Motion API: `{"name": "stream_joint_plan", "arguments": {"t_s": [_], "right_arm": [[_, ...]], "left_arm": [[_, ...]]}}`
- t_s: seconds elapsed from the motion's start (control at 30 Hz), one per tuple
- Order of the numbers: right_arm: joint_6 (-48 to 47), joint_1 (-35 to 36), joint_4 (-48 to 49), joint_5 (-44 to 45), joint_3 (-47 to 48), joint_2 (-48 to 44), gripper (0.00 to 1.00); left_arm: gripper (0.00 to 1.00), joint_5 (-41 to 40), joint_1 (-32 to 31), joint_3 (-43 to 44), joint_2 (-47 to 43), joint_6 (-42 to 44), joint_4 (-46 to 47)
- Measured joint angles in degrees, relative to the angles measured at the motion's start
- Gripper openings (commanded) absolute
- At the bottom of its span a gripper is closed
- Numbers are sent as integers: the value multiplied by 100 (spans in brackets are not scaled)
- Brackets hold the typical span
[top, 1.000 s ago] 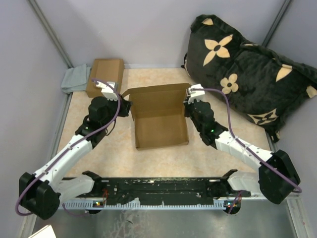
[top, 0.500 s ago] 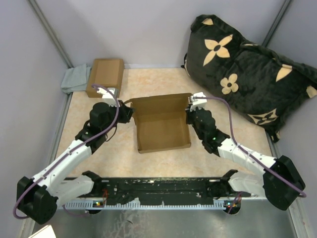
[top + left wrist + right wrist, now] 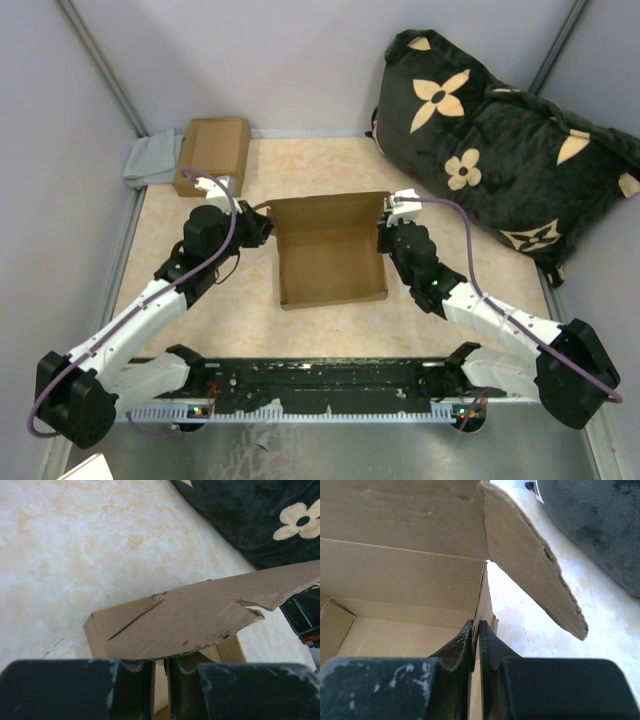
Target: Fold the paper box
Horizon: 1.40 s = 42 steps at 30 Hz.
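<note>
The paper box is a shallow brown cardboard tray in the middle of the table, with its lid standing up along the far side. My left gripper is at the far end of the left wall. In the left wrist view its fingers are closed on that wall, under a rounded lid flap. My right gripper is at the far end of the right wall. The right wrist view shows it shut on the thin wall edge, with the box's inside to the left and a lid flap hanging out to the right.
A smaller brown cardboard box and a grey cloth lie at the far left corner. A black pillow with tan flowers fills the far right, close to the right arm. Grey walls enclose the table.
Both grippers have drawn the box a little toward the near edge and to the right. The lid now stands more upright, with its side flaps tucked in closer.
</note>
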Motion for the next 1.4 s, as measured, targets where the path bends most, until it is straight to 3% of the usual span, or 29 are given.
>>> {"name": "stream_joint_plan", "arguments": {"t_s": [0.57, 0.9, 1.0, 1.1, 1.23, 1.4], "right_arm": [[11, 2, -466, 81, 334, 129, 8], [404, 122, -1038, -210, 310, -94, 12], [614, 234, -1314, -286, 179, -365, 19], [833, 354, -1652, -415, 66, -638, 40], [1163, 501, -2304, -693, -87, -1139, 59], [1606, 553, -3434, -1117, -114, -2120, 63]], "left_arm": [[17, -7, -26, 293, 212, 190, -306], [35, 26, -96, -15, -363, 168, -817], [42, 90, -105, -61, -527, 136, -1084], [46, 173, -111, -81, -702, 68, -1401], [49, 240, -140, -133, -1073, -83, -1967], [49, 208, -146, -131, -1941, -323, -2894]]}}
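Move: Both hands hold the upright lid by its side flaps near the upper corners. The box tray over which it must fold has its middle roughly 4 cm back, 15 cm right of and 17 cm below the left hand, and about 4 cm back, 12 cm left of and 15 cm below the right hand. The closed carton stands some 27 cm ahead and 17 cm left of the left hand, about 16 cm below it. After barely stirring at first, both hands draw back towards the robot and bring the upright lid over with them above the tray, about 9 cm with the left, which also drifts some 3 cm left, and about 11 cm with the right, both sinking 2 to 3 cm. As they go, the fingers open from their pinch on the lid's side flaps, the right wider, and the wrists tip downward, the right by nearly 20 degrees with a small counter-clockwise turn, ending with the front flap's ears at the open fingertips. ##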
